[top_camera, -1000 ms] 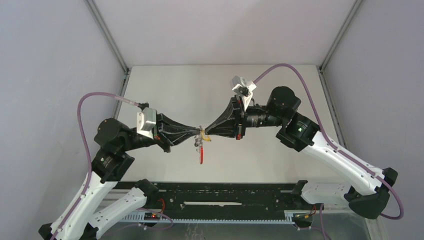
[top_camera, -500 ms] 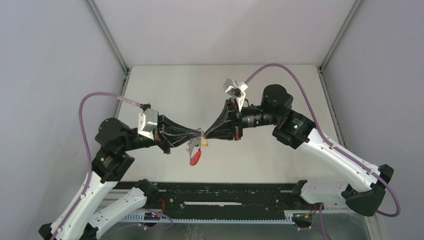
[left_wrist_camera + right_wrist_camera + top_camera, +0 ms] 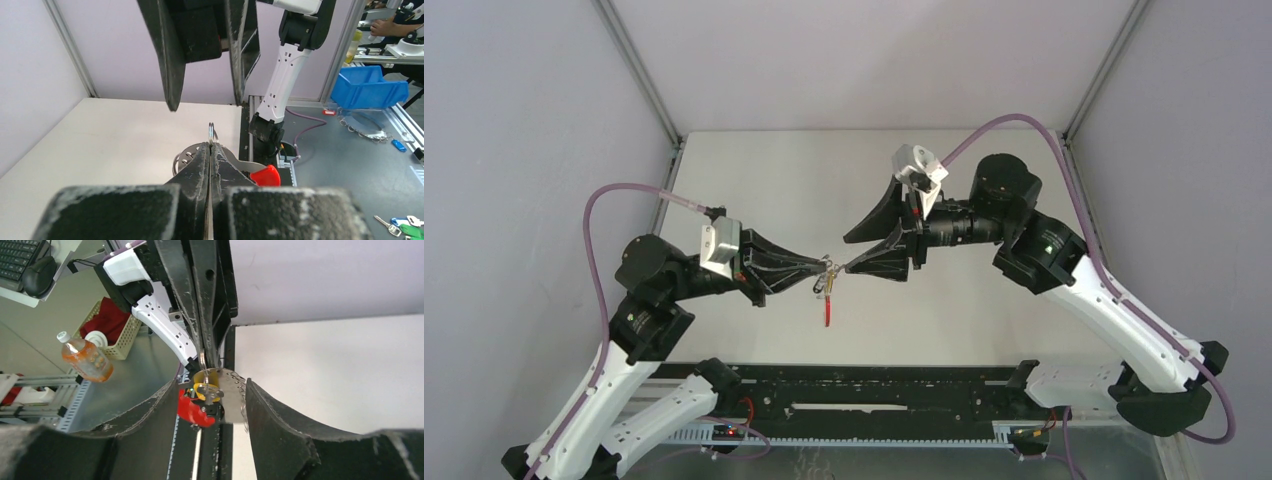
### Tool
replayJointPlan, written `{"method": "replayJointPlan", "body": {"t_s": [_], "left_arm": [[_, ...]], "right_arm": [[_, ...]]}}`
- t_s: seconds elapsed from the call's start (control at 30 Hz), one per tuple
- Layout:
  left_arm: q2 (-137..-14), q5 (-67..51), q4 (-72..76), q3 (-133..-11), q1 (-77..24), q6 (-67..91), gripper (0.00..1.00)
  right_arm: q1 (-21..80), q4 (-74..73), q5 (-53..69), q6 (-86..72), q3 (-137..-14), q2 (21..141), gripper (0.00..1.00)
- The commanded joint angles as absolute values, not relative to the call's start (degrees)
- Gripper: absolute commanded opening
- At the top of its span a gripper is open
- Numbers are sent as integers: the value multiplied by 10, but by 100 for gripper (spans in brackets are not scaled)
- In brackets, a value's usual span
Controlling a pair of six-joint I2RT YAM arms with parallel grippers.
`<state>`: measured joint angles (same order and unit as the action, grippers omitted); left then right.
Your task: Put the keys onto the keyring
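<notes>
My left gripper (image 3: pixel 824 264) is shut on a silver wire ring (image 3: pixel 212 132) of the keyring, held in the air over the table. The keyring's red band (image 3: pixel 827 309) hangs down below the grip. In the right wrist view a key with a yellow tag (image 3: pixel 205 384) hangs at the ring, next to the red band (image 3: pixel 192 410) and a curved silver plate (image 3: pixel 231 395). My right gripper (image 3: pixel 845 255) is open, its two fingers (image 3: pixel 150 427) on either side of the bunch and touching none of it. I cannot make out a key with a black tag.
A black rail (image 3: pixel 854 390) runs along the table's near edge between the arm bases. Grey walls close in the table (image 3: pixel 754 180) on three sides. Off the table are a blue bin (image 3: pixel 370 86), a bottle (image 3: pixel 85 360) and a basket (image 3: pixel 117 332).
My right gripper has opened and drawn back a little to the right, letting go at the ring. The red band swung left, then back to hanging down. The left gripper stays shut.
</notes>
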<state>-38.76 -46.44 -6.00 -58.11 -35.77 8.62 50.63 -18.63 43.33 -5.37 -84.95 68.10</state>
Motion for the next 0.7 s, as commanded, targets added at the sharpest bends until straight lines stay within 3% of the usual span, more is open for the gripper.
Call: {"method": "replayJointPlan", "body": {"t_s": [0.0, 0.67], "left_arm": [[-389, -471, -28, -576, -360, 99, 0], [-385, -466, -26, -573, -360, 99, 0]], "right_arm": [[509, -168, 433, -10, -870, 671, 60], [538, -123, 468, -39, -884, 714, 24]]}}
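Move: The left hand still pinches the keyring's small metal ring, which sits about 1 cm to the right of its hand point. From the empty, half-open right hand that ring lies some 3 cm left and 1 cm back, at about its height. The yellow-tagged key hangs roughly 3 cm back, 3 cm left and 4 cm below the right hand; the red handle about 6 cm back, 3 cm left and 6 cm below. Lift the right gripper a little over 1 cm, then bring it about 2 cm left towards the ring at the left fingertips while letting it sink back to its starting height, turning about 5 degrees counter-clockwise. Close its fingers from over half open to about a quarter as they come in around the ring. Keep the left gripper still, pinching the ring. ##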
